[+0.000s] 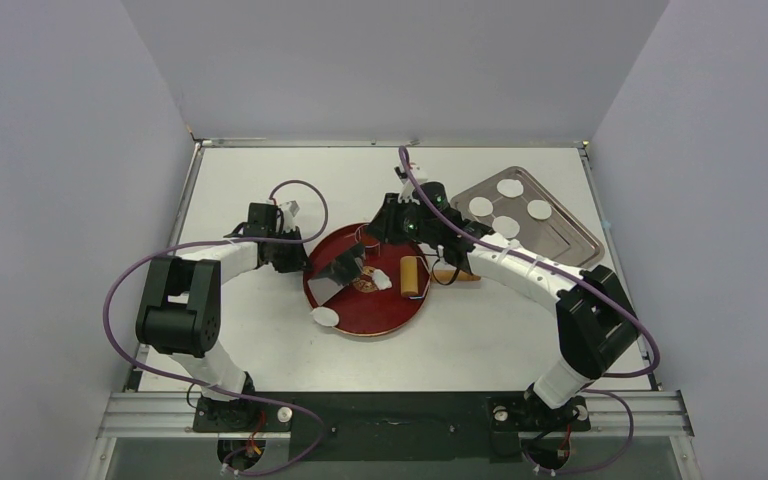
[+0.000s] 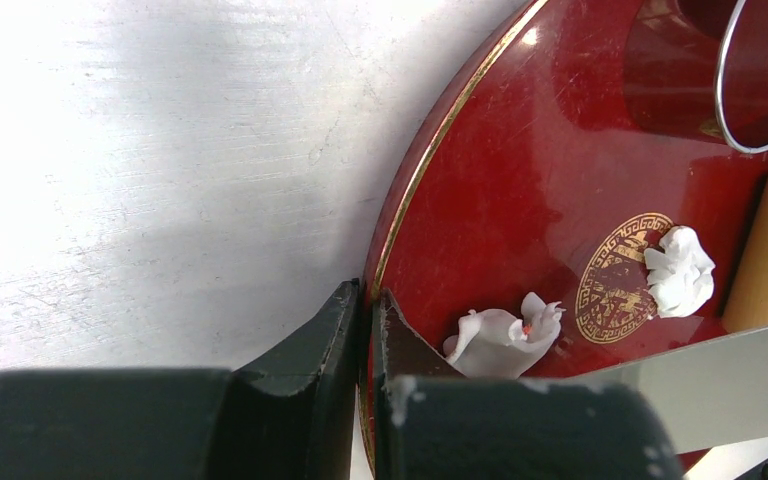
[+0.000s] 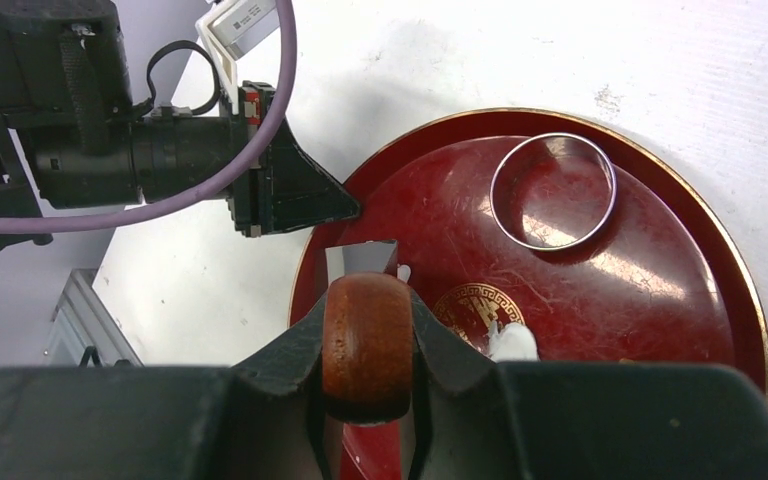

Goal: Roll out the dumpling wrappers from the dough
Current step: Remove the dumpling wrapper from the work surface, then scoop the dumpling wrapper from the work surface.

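Observation:
A round red tray [image 1: 390,318] lies mid-table. My left gripper [image 2: 368,295] is shut on its left rim [image 2: 430,150], one finger outside and one inside. Two small lumps of white dough [image 2: 505,340] [image 2: 680,270] lie on the tray near its gold emblem. My right gripper [image 3: 367,330] is shut on the brown wooden handle [image 3: 367,345] of a scraper, whose metal blade [image 3: 360,260] reaches down beside the nearer lump. One dumpling wrapper [image 1: 325,317] rests at the tray's near-left rim. Several more wrappers [image 1: 508,187] lie on a metal tray [image 1: 570,240].
A metal ring cutter [image 3: 553,190] stands on the far part of the red tray. A wooden rolling pin [image 1: 413,277] lies on its right side. The metal tray sits at the back right. Walls close in the table on three sides.

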`<state>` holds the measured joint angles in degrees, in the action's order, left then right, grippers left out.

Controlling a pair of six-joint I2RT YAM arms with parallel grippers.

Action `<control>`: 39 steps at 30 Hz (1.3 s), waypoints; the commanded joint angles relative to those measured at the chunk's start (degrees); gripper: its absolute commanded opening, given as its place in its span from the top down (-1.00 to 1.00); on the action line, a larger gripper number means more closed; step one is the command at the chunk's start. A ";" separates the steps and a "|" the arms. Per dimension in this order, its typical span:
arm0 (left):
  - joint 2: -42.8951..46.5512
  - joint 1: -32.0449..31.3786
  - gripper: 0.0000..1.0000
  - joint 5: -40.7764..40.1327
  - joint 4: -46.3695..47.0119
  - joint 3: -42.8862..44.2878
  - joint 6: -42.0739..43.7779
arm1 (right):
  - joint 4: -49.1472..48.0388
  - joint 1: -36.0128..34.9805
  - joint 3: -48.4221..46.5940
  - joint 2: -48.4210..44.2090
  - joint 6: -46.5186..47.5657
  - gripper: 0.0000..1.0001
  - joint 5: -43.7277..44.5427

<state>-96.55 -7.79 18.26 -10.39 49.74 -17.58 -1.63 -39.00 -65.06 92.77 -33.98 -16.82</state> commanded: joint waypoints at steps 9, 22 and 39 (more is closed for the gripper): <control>-0.46 -0.02 1.00 0.48 1.56 0.31 -1.40 | -5.43 0.00 -0.13 -0.43 0.81 1.00 -0.27; -0.03 0.22 0.87 0.47 -1.60 3.07 0.09 | 9.61 -0.29 -3.13 -11.06 8.05 1.00 9.85; 9.62 3.41 0.30 5.49 -14.12 10.44 13.72 | 15.56 -2.05 2.34 -14.09 3.88 1.00 9.41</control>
<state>-94.17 -7.05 20.29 -19.40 57.06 -11.64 15.31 -40.73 -62.83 79.75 -28.14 -7.68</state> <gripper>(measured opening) 0.348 0.155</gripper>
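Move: The right hand holds the spatula, blade down on the plate's left part; the round wrapper on the near-left rim is about 13 cm left, 10 cm back and 17 cm below. The dough scrap by the plate's centre lies 1 cm left, level ahead, and the roller 5 cm right, also level; both are 17 cm below. The left hand pinches the rim, with the wrapper 4 cm right, 12 cm back and 1 cm below. Right swings the spatula up, then down, 6 cm right and back, away from the wrapper; left opens, rising. ##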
